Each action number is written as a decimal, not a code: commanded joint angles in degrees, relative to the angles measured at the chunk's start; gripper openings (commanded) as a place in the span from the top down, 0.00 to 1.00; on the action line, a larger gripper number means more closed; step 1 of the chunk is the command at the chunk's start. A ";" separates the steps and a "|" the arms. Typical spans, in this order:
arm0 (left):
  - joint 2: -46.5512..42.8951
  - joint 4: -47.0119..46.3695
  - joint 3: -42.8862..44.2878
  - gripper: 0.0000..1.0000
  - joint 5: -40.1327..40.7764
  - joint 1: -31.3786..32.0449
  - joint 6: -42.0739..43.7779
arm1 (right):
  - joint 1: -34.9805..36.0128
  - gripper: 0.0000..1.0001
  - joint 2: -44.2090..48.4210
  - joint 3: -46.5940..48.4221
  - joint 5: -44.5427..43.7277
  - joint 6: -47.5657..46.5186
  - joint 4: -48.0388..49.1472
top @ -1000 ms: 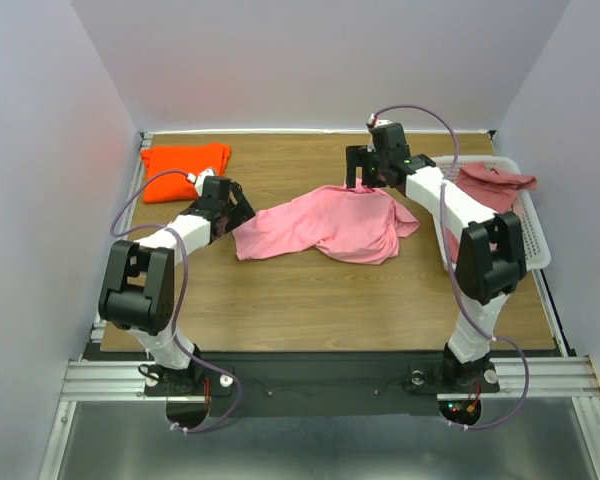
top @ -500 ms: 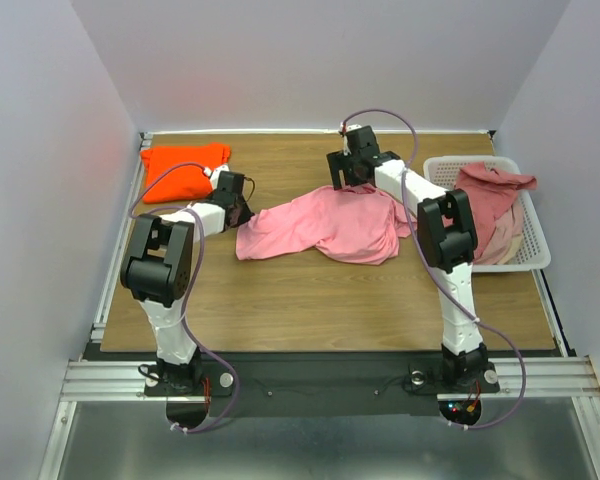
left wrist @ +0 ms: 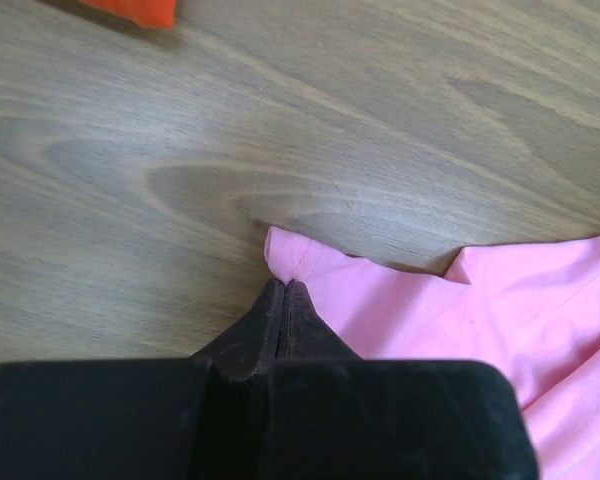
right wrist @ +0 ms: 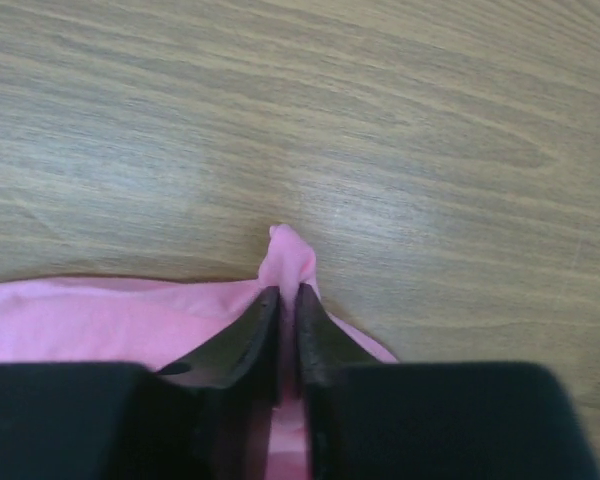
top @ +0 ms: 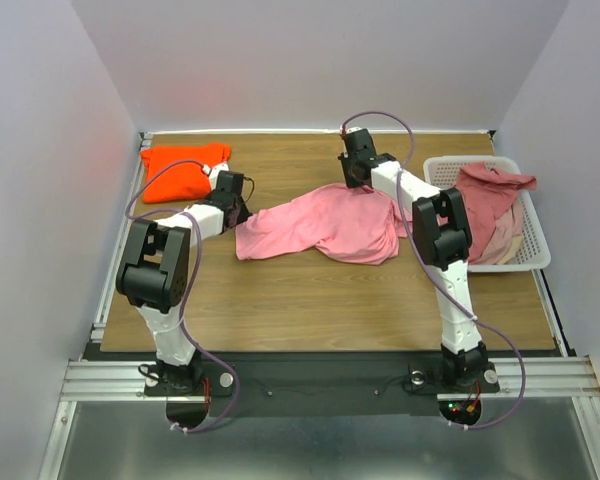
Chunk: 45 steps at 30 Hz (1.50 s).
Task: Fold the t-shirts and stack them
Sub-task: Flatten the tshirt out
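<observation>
A bubblegum pink t-shirt lies crumpled across the middle of the table. My left gripper is shut on its left corner, low over the wood. My right gripper is shut on a pinch of its far edge. A folded bright orange t-shirt lies at the far left; its edge shows in the left wrist view. Dusty rose and cream t-shirts lie heaped in the basket at the right.
A white mesh basket stands at the table's right edge, close to my right arm. Grey walls close in the table at the back and both sides. A metal rail runs along the left edge.
My right gripper has moved left and a little toward the back with the shirt's far edge. My left gripper has moved up toward the back left, carrying the shirt's left corner.
</observation>
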<state>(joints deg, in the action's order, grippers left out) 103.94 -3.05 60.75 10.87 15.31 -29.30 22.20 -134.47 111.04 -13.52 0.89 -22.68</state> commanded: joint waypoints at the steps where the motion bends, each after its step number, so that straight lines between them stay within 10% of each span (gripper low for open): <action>1: -4.62 -0.38 -0.19 1.00 2.13 0.16 2.32 | 0.39 0.85 -0.61 2.77 -3.70 0.08 1.41; 5: -6.47 -0.29 -0.28 1.00 2.05 0.16 2.49 | 0.39 1.00 2.36 3.12 -6.17 0.52 1.49; 21: -41.43 7.26 -1.35 1.00 5.30 0.95 3.46 | 0.39 0.99 37.79 -10.66 -15.93 5.97 1.41; 35: -66.31 18.85 22.20 1.00 0.38 2.27 2.40 | 0.39 1.00 76.80 -11.74 20.50 12.64 -0.43; 45: -66.34 24.75 31.36 1.00 8.09 2.18 3.20 | 0.39 0.99 78.41 -8.13 34.88 17.49 -1.05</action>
<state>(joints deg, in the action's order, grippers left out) 33.63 17.30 92.86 12.91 17.56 -27.46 22.57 -52.58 103.09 17.10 16.53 -23.46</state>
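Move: Ahead of the pads' reach lies nothing more to fetch: the left hand already pinches a corner of the pink t-shirt, whose middle lies about 19 cm to its right, 3 cm nearer the base and 3 cm below. The right hand is closing on the far edge, the middle about 11 cm back, 7 cm left and 3 cm below. The orange folded t-shirt sits some 14 cm ahead and 16 cm left of the left hand; the basket's middle is roughly 9 cm back and 32 cm right of the right hand. Hoisting the pink t-shirt by its two grips, both hands climb nearly 60 cm and draw back about 40 cm, spreading apart as they go, after the right fingers finish shutting on the edge. Both wrists tip from pointing down to pointing up, the right also swinging to point leftward; both grips hold. ##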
